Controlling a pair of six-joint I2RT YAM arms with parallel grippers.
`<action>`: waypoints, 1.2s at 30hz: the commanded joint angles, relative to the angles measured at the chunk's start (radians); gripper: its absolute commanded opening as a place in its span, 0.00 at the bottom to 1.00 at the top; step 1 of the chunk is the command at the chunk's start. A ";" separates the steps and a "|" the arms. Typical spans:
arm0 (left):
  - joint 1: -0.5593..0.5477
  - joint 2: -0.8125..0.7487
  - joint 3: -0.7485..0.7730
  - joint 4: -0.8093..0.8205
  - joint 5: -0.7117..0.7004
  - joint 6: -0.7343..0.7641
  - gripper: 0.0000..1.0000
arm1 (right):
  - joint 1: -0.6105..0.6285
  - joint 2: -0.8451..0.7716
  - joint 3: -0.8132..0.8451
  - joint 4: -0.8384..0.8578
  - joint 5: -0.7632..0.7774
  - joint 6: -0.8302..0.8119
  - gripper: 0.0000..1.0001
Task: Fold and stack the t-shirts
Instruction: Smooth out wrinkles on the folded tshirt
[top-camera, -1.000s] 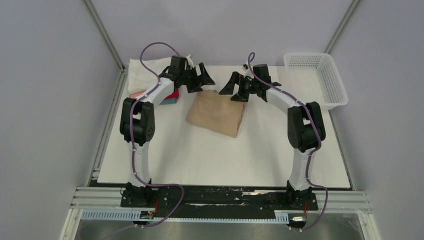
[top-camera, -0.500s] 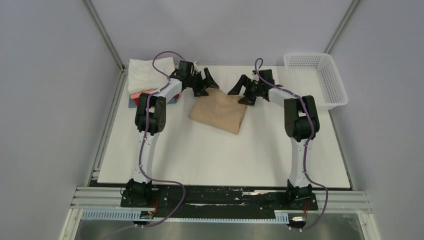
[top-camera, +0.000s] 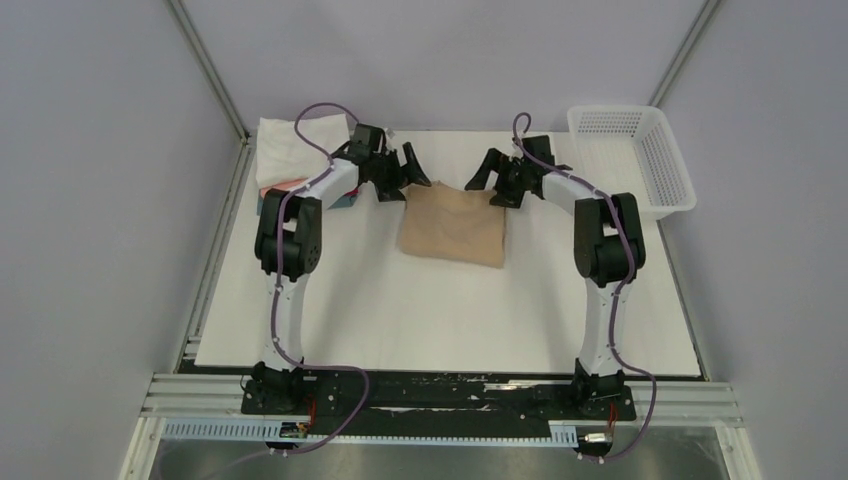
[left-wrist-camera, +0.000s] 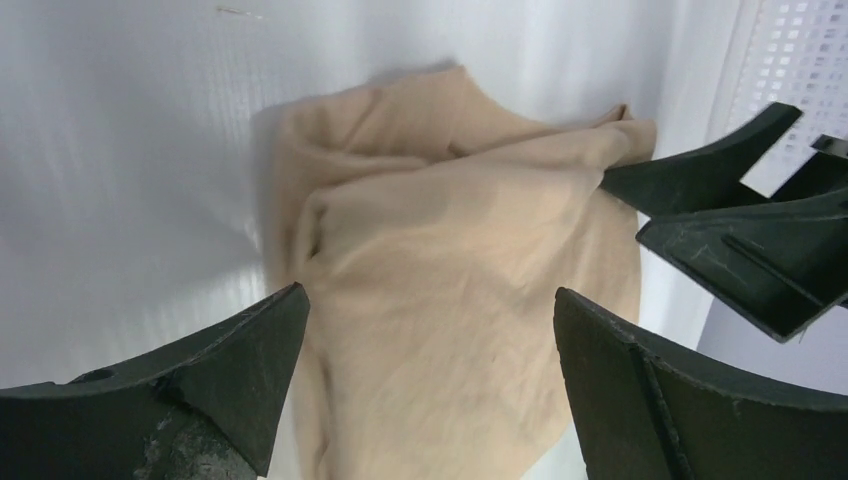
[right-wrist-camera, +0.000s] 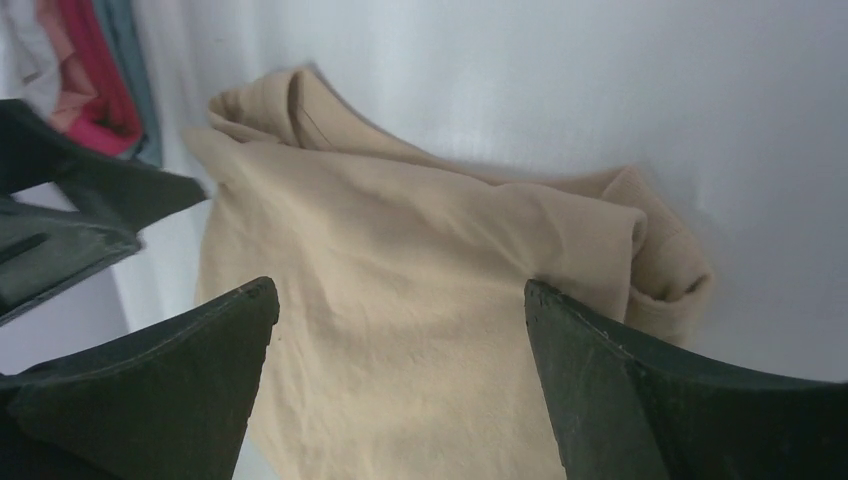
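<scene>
A folded tan t-shirt (top-camera: 453, 226) lies on the white table at the back middle; it fills the left wrist view (left-wrist-camera: 450, 290) and the right wrist view (right-wrist-camera: 420, 290). My left gripper (top-camera: 410, 173) is open and empty at the shirt's far left corner. My right gripper (top-camera: 482, 176) is open and empty at its far right corner. A stack of folded shirts, white (top-camera: 288, 146) on top with red (top-camera: 272, 189) and blue-grey below, sits at the back left; its red layer shows in the right wrist view (right-wrist-camera: 85, 75).
A white mesh basket (top-camera: 632, 158) stands at the back right, its wall also in the left wrist view (left-wrist-camera: 790, 50). The white table cover (top-camera: 420, 310) extends toward the arm bases.
The tan shirt has slid right and squared up. Both grippers have come down at its far corners and stand open, apart from the cloth.
</scene>
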 joint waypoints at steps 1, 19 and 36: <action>-0.008 -0.219 -0.007 -0.082 -0.107 0.108 1.00 | -0.041 -0.197 -0.063 -0.137 0.266 -0.132 1.00; -0.126 -0.338 -0.341 0.254 0.164 0.002 1.00 | 0.149 -0.472 -0.550 0.304 0.022 0.164 1.00; -0.103 -0.350 -0.770 0.316 0.054 0.008 1.00 | 0.014 -0.539 -0.956 0.332 0.193 0.132 1.00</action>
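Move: The folded tan t-shirt lies between the two wide-open grippers, which are low at its far corners. Its middle is about 10 cm right and 9 cm back of the left hand, 7 cm left and 8 cm back of the right, roughly 2 cm lower. The folded stack stands some 30 cm left and 6 cm ahead of the left hand; the empty basket is about 40 cm right and 8 cm ahead of the right hand. Both open grippers rise from the t-shirt's far corners and arc back over its sides, the left climbing about 15 cm and ending 14 cm nearer the base and a little to the right, the right first swinging out to its right, then inward, and ending 15 cm back. They come down on the near part, fingertips pressing on the cloth, and finish with a low stroke of some 3 cm, the left mainly back, the right mainly outward to the right, fingers wide open throughout. ##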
